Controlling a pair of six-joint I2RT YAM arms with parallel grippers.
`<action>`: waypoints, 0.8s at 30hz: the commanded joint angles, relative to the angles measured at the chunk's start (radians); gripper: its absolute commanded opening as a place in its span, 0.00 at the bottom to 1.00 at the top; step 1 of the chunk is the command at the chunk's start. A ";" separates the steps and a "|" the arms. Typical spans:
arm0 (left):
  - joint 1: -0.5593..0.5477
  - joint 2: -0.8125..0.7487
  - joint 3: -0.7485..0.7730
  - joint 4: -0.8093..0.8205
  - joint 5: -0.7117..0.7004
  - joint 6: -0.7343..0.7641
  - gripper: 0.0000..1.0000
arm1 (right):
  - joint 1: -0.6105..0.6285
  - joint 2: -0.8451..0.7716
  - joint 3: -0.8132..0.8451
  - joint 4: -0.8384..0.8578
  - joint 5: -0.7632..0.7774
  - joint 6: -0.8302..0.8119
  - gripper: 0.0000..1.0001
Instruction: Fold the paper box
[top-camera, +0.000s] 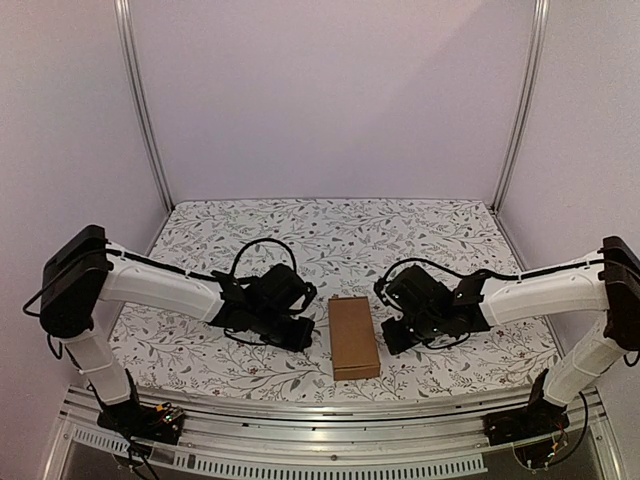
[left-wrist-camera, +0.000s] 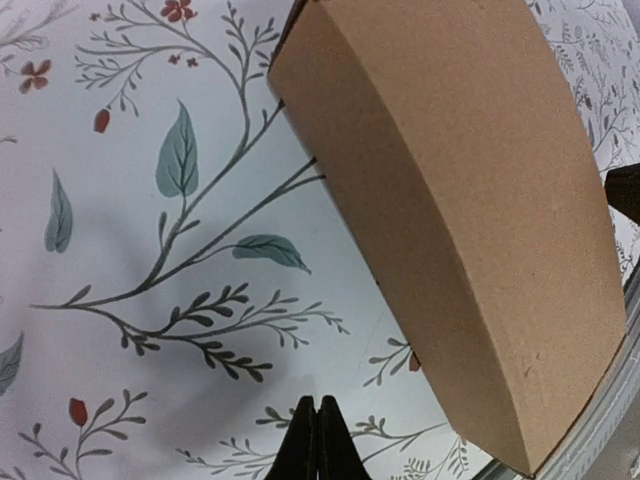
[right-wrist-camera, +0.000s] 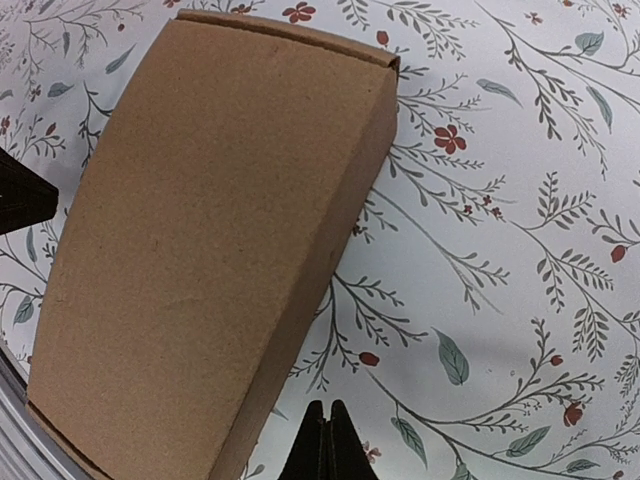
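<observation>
The paper box (top-camera: 354, 337) is a closed, narrow brown cardboard box lying flat on the floral table cover near the front edge, between the two arms. My left gripper (top-camera: 301, 335) rests just left of it, jaws shut with nothing in them; in the left wrist view its tips (left-wrist-camera: 317, 402) meet over the cloth, apart from the box (left-wrist-camera: 460, 200). My right gripper (top-camera: 394, 335) sits just right of the box, also shut and empty. The right wrist view shows its tips (right-wrist-camera: 327, 408) close to the box's long side (right-wrist-camera: 210, 250) without touching.
A floral-patterned cover (top-camera: 330, 240) spreads over the whole table. A metal rail (top-camera: 330, 410) runs along the front edge just below the box. White walls and upright aluminium posts (top-camera: 140, 100) enclose the back and sides.
</observation>
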 joint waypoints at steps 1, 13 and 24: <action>-0.008 0.058 0.053 0.033 0.028 -0.011 0.00 | 0.005 0.058 0.002 0.056 -0.007 0.025 0.02; -0.001 0.188 0.163 0.043 0.035 -0.001 0.00 | 0.003 0.147 0.032 0.146 0.014 0.065 0.02; 0.101 0.259 0.268 0.045 0.067 0.003 0.00 | -0.069 0.249 0.103 0.253 -0.012 0.080 0.02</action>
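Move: To the right of the left hand, about 8 cm off, lies the middle of the closed paper box, some 3 cm farther out and about 2 cm lower. From the right hand the same box middle is roughly 7 cm to the left, 3 cm ahead and 4 cm down. The box points away from the robot, its near end slanting a little to the right, and nothing else stands near it on the table. Closing in on the box's long sides with both sets of fingers shut, the left hand sinks a little and goes about 4 cm right, while the right hand drops some 4 cm and edges left. Their fingertips come against opposite walls, then both hands push forward with the box between them, the left travelling about 5 cm forward and the right about 3 cm. ##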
